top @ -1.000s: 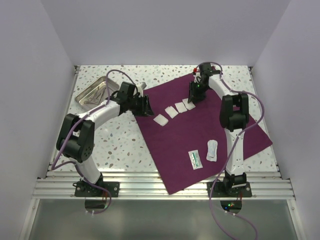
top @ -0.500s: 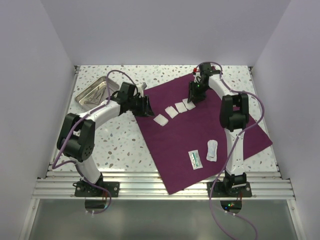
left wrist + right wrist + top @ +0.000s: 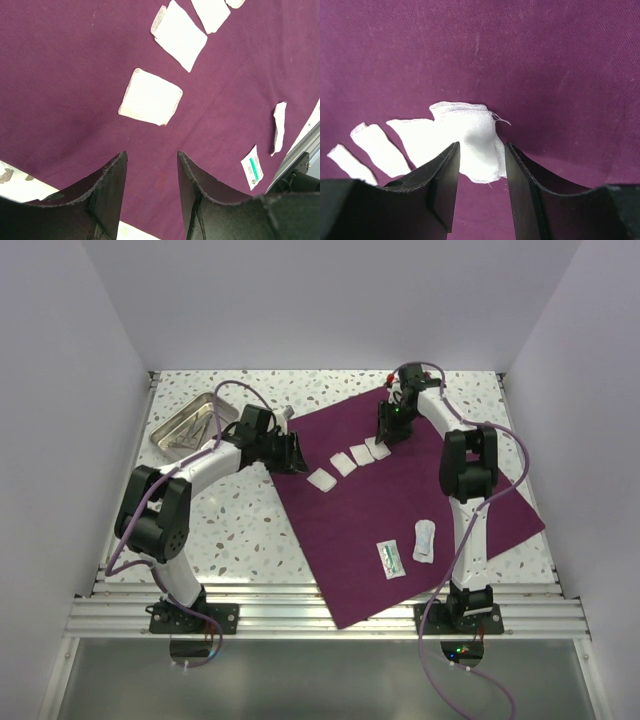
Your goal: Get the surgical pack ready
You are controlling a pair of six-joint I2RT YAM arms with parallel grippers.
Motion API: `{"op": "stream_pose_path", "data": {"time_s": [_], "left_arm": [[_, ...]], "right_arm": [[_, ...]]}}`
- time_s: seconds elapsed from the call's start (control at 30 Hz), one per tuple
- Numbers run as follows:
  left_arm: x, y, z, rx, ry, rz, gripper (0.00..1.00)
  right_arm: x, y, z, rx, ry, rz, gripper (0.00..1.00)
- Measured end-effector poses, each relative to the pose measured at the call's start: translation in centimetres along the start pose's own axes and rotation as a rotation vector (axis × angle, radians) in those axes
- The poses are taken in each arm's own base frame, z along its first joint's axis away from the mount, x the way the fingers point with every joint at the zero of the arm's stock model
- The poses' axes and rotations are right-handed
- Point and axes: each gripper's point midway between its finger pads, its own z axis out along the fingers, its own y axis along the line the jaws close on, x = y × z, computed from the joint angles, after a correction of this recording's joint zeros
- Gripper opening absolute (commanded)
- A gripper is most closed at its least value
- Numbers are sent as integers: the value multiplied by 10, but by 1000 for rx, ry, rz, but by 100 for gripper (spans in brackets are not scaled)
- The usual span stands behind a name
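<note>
The surgical pack (image 3: 400,500) is a deep purple cloth spread flat, seen in all views (image 3: 75,75) (image 3: 545,60). A row of white gauze squares (image 3: 343,465) lies on its far part. My right gripper (image 3: 385,437) (image 3: 482,145) is open, its tips straddling the rumpled end gauze square (image 3: 470,135), which rests on the cloth. My left gripper (image 3: 294,454) (image 3: 152,155) is open and empty above the cloth's left edge, just short of the nearest gauze square (image 3: 151,97).
A metal tray (image 3: 165,435) holding instruments sits at the back left on the speckled table. A green-and-white packet (image 3: 391,560) and a white packet (image 3: 425,540) lie on the near part of the cloth, beside the right arm.
</note>
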Motion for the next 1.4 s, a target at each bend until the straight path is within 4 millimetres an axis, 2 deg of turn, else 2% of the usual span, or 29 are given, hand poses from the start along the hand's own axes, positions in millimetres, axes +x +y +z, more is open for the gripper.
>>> {"op": "stream_pose_path", "data": {"time_s": [0.53, 0.63, 0.8, 0.97, 1.1, 1.13, 1.4], "left_arm": [[0, 0, 1, 0, 2, -1, 49], [0, 0, 0, 2, 2, -2, 49], [1, 1, 2, 5, 8, -6, 49], [1, 2, 4, 7, 14, -13, 49], [-3, 1, 8, 10, 14, -29, 49], [-4, 1, 8, 11, 14, -34, 49], [-3, -1, 8, 18, 19, -46, 49]], "right_arm": [[6, -1, 4, 7, 15, -10, 44], [6, 1, 5, 6, 16, -19, 38], [8, 3, 7, 22, 18, -33, 21], [8, 0, 8, 42, 17, -34, 10], [8, -2, 8, 48, 17, -29, 5], [7, -3, 7, 50, 17, -27, 1], [0, -6, -1, 41, -1, -10, 0]]}}
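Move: The gauze that the right hand goes for, the outermost right one of the row, lies between its open fingertips, centred about 1 cm to the left and roughly 2 cm below. The fourth gauze partly adjoins it, some 4 cm left of the hand and 1 cm nearer; the third gauze is about 7 cm left and 3 cm nearer, both 2 cm down. From the left hand, the aimed-at gauze is roughly 10 cm ahead, 22 cm right and 8 cm below. Down by about 1 cm and slightly back, the right hand settles onto the outermost right gauze and shuts its half-open fingers, beginning to pinch the cloth between the tips. With the fingers shut, it then rises about 1 cm, drifting slightly right and forward, keeping the pinch. ##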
